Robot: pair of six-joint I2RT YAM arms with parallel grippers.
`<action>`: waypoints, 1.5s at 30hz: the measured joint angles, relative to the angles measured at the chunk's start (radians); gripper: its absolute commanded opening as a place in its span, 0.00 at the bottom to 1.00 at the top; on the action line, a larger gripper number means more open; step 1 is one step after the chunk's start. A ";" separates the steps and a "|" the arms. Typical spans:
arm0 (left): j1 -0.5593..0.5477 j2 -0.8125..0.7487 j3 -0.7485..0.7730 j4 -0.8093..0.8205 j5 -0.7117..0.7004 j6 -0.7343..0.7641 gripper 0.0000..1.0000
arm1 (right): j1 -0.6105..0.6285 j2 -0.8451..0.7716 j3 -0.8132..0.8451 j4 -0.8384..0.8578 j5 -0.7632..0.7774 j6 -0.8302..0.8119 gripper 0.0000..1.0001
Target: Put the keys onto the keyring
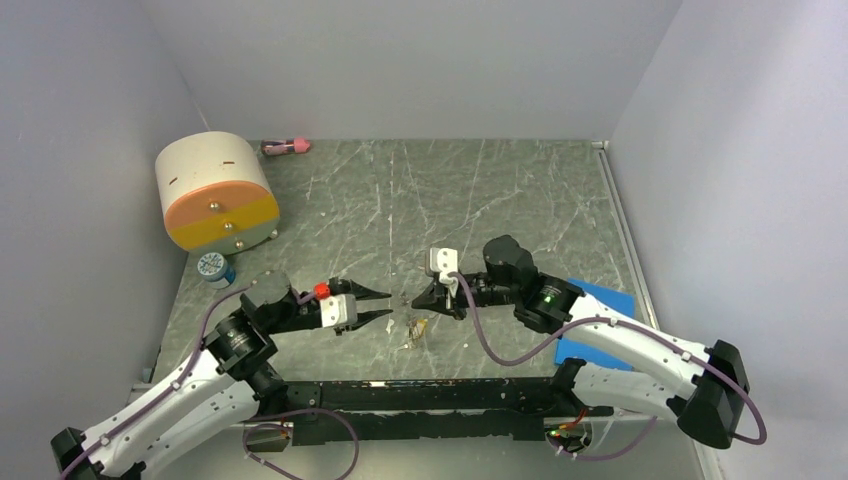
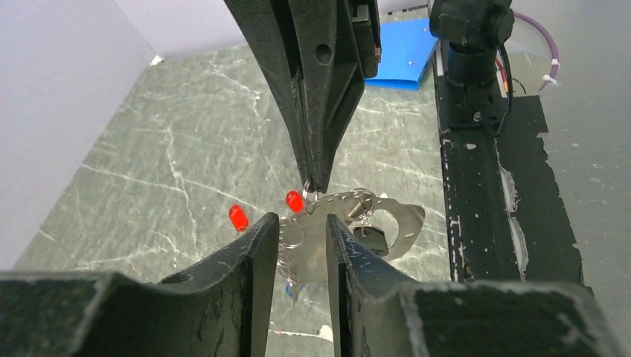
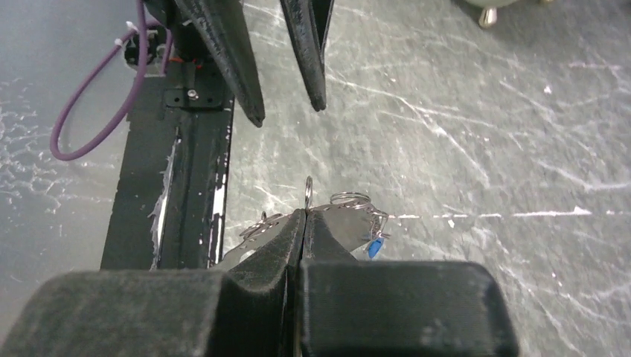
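Observation:
The keyring's flat silver plate [image 2: 394, 217] with its saw-toothed rim hangs well above the table, also seen from above [image 1: 415, 328]. My right gripper [image 3: 305, 214] is shut on a thin ring [image 3: 308, 187] of the keyring and reaches down to it in the left wrist view [image 2: 315, 183]. One red-headed key [image 2: 295, 201] lies on the table, well below that pinch. A second red-headed key [image 2: 237, 217] is a little to the left; whether it lies on the table I cannot tell. My left gripper [image 2: 301, 224] is open, its fingers [image 2: 262, 236] still short of the plate.
A cream-and-orange drum [image 1: 215, 190] stands at the back left with a small blue-and-white cap [image 1: 214, 268] before it. A pink item [image 1: 286, 147] lies by the back wall. A blue pad [image 1: 603, 300] lies at the right, and a black rail [image 1: 430, 395] runs along the near edge.

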 measured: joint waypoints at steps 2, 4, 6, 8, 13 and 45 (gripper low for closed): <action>0.000 0.030 0.016 -0.019 0.000 0.006 0.36 | 0.000 0.018 0.029 -0.052 0.020 -0.003 0.00; 0.000 0.064 0.026 -0.032 0.001 0.007 0.36 | 0.000 0.039 0.063 -0.105 0.035 -0.008 0.00; 0.000 0.090 0.029 -0.040 0.000 0.007 0.36 | 0.000 0.066 0.105 -0.158 0.050 -0.013 0.00; 0.000 0.114 0.030 -0.044 0.001 0.008 0.37 | 0.000 0.088 0.144 -0.203 0.062 -0.019 0.00; -0.001 0.157 0.030 -0.043 0.000 0.017 0.39 | 0.000 0.142 0.240 -0.315 0.086 -0.033 0.00; -0.017 0.306 0.090 -0.037 -0.004 0.097 0.29 | 0.002 0.346 0.421 -0.547 0.077 -0.089 0.00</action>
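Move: The keyring's upper end, a small ring still pinched in the right fingertips, lies about 4 cm to the left hand's right, level fore-and-aft and 2 cm lower. From the right hand, the parted left fingertips are roughly 5 cm left and 2 cm higher, neither ahead nor back. A red-tagged key lies on the table about 11 cm ahead of the right hand, 10 cm right and 21 cm below. Left fingers, still parted, sink about 5 cm and reach right-forward to the keyring the tipping right hand lowers. ##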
